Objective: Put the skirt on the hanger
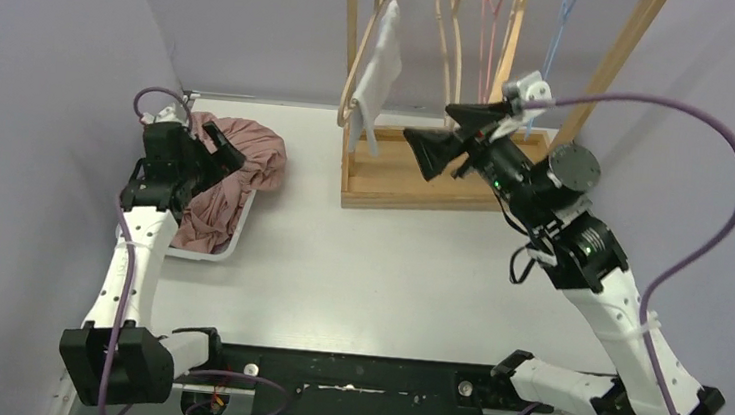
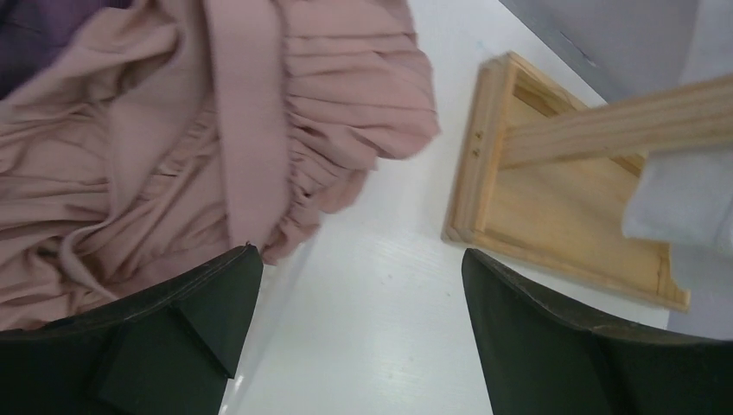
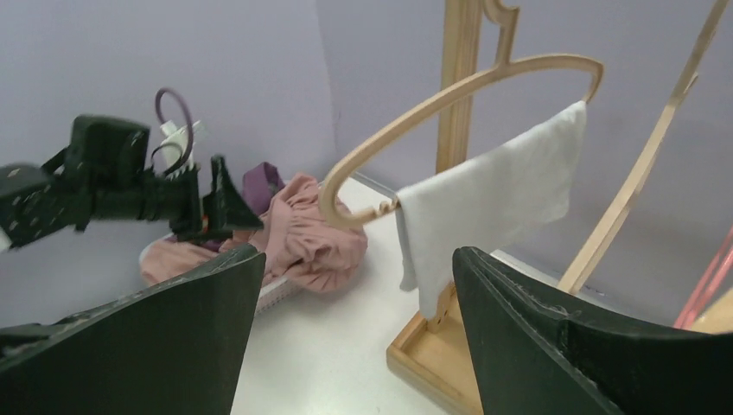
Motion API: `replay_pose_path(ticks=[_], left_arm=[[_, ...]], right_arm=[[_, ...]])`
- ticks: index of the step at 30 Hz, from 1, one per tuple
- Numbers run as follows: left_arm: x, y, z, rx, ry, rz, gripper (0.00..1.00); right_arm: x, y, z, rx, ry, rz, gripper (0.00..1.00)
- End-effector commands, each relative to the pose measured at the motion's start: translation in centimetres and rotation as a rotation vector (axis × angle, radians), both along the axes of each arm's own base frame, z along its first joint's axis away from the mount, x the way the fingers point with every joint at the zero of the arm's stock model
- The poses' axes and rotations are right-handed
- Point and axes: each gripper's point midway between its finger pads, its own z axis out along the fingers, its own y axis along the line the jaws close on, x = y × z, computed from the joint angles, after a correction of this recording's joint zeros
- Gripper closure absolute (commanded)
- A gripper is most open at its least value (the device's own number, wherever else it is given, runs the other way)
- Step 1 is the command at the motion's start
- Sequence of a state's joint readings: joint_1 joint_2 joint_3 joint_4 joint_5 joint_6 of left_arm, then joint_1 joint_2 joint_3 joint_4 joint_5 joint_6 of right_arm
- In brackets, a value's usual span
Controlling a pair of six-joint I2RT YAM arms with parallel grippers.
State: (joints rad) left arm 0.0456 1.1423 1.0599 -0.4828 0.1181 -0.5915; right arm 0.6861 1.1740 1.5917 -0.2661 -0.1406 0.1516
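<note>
A pale grey skirt (image 1: 382, 58) (image 3: 493, 190) hangs draped over the bar of a wooden hanger (image 1: 354, 81) (image 3: 415, 112) at the left end of the rack. My right gripper (image 1: 421, 152) (image 3: 356, 252) is open in the air just right of it, pointing at it and touching nothing. My left gripper (image 1: 223, 150) (image 2: 360, 251) is open and empty over the right edge of a pink pleated garment (image 1: 242, 161) (image 2: 216, 130). A corner of the skirt (image 2: 683, 199) shows in the left wrist view.
The pink garment lies heaped in a white tray (image 1: 230, 246) at the left, with purple cloth under it. The wooden rack's base (image 1: 415, 187) (image 2: 562, 233) stands at the back centre. Bare wooden (image 1: 450, 24), pink (image 1: 486, 17) and blue hangers (image 1: 554, 33) hang on it.
</note>
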Motion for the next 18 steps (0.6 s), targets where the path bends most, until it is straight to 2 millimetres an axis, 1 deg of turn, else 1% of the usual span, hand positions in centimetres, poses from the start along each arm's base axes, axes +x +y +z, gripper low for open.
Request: replay_pose_path(ticks=[1,3,6,8,11,12,14,16,18], left_arm=[[0.0,5.0,-0.2,-0.012,0.057,0.163,0.14],[0.3,5.8,-1.4,-0.019,0.084,0.175,0.16],[1.4,5.3,-3.0,-0.041,0.111,0.135,0.22],[2.3,5.3,-4.0,-0.048,0.128,0.127,0.28],[4.1,6.3,-4.5,-0.023,0.12,0.147,0.39],[4.7,6.6,-4.5,-0.013,0.113,0.159,0.41],[5.7,7.5,-4.8,0.006,0.107,0.193,0.41],[6.6,8.2,-5.1,0.013,0.102,0.225,0.38],[7.8,7.9,-5.2,-0.004,0.067,0.204,0.37]], right_arm=[[-3.3,0.0,-3.7,-0.044,-0.046,0.115,0.18],[-3.8,-0.6,-6.0,-0.048,-0.012,0.107,0.17],[-3.6,-1.4,-8.9,-0.026,0.052,0.058,0.18],[-3.2,-1.8,-10.9,-0.02,0.09,0.024,0.18],[-2.8,-2.0,-13.3,-0.006,0.139,-0.004,0.19],[-2.8,-2.0,-13.9,-0.004,0.152,-0.009,0.19],[-2.5,-2.1,-15.1,-0.011,0.17,-0.025,0.19],[-2.1,-2.3,-15.9,-0.022,0.185,-0.045,0.19],[-1.8,-2.4,-16.2,-0.034,0.183,-0.063,0.19]])
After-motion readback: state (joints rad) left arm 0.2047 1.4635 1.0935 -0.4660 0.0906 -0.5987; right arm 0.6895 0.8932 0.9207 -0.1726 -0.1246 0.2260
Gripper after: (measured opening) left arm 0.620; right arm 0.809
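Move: The pink skirt, heaped over its basket, has its middle some 8 cm to the left hand's left, 5 cm ahead and about 14 cm below. The basket's middle sits roughly 12 cm left and 2 cm ahead, 17 cm down; the purple cloth about 17 cm left and 8 cm ahead, 15 cm down. From the right hand the skirt is about 38 cm left, 13 cm ahead and 42 cm down; the hung white cloth is about 20 cm ahead, 12 cm left and near its height. The pink skirt's long flat band is what the left hand closes in on: it swings about 6 cm left, then sinks some 10 cm and eases slightly forward, tipping farther down and turning a little counter-clockwise while its wide-open fingers narrow partway, with no grip yet. The right hand, empty and open, backs off slightly from the hung hanger, then drops about 20 cm in front of the rack, its fingers tipping down. ##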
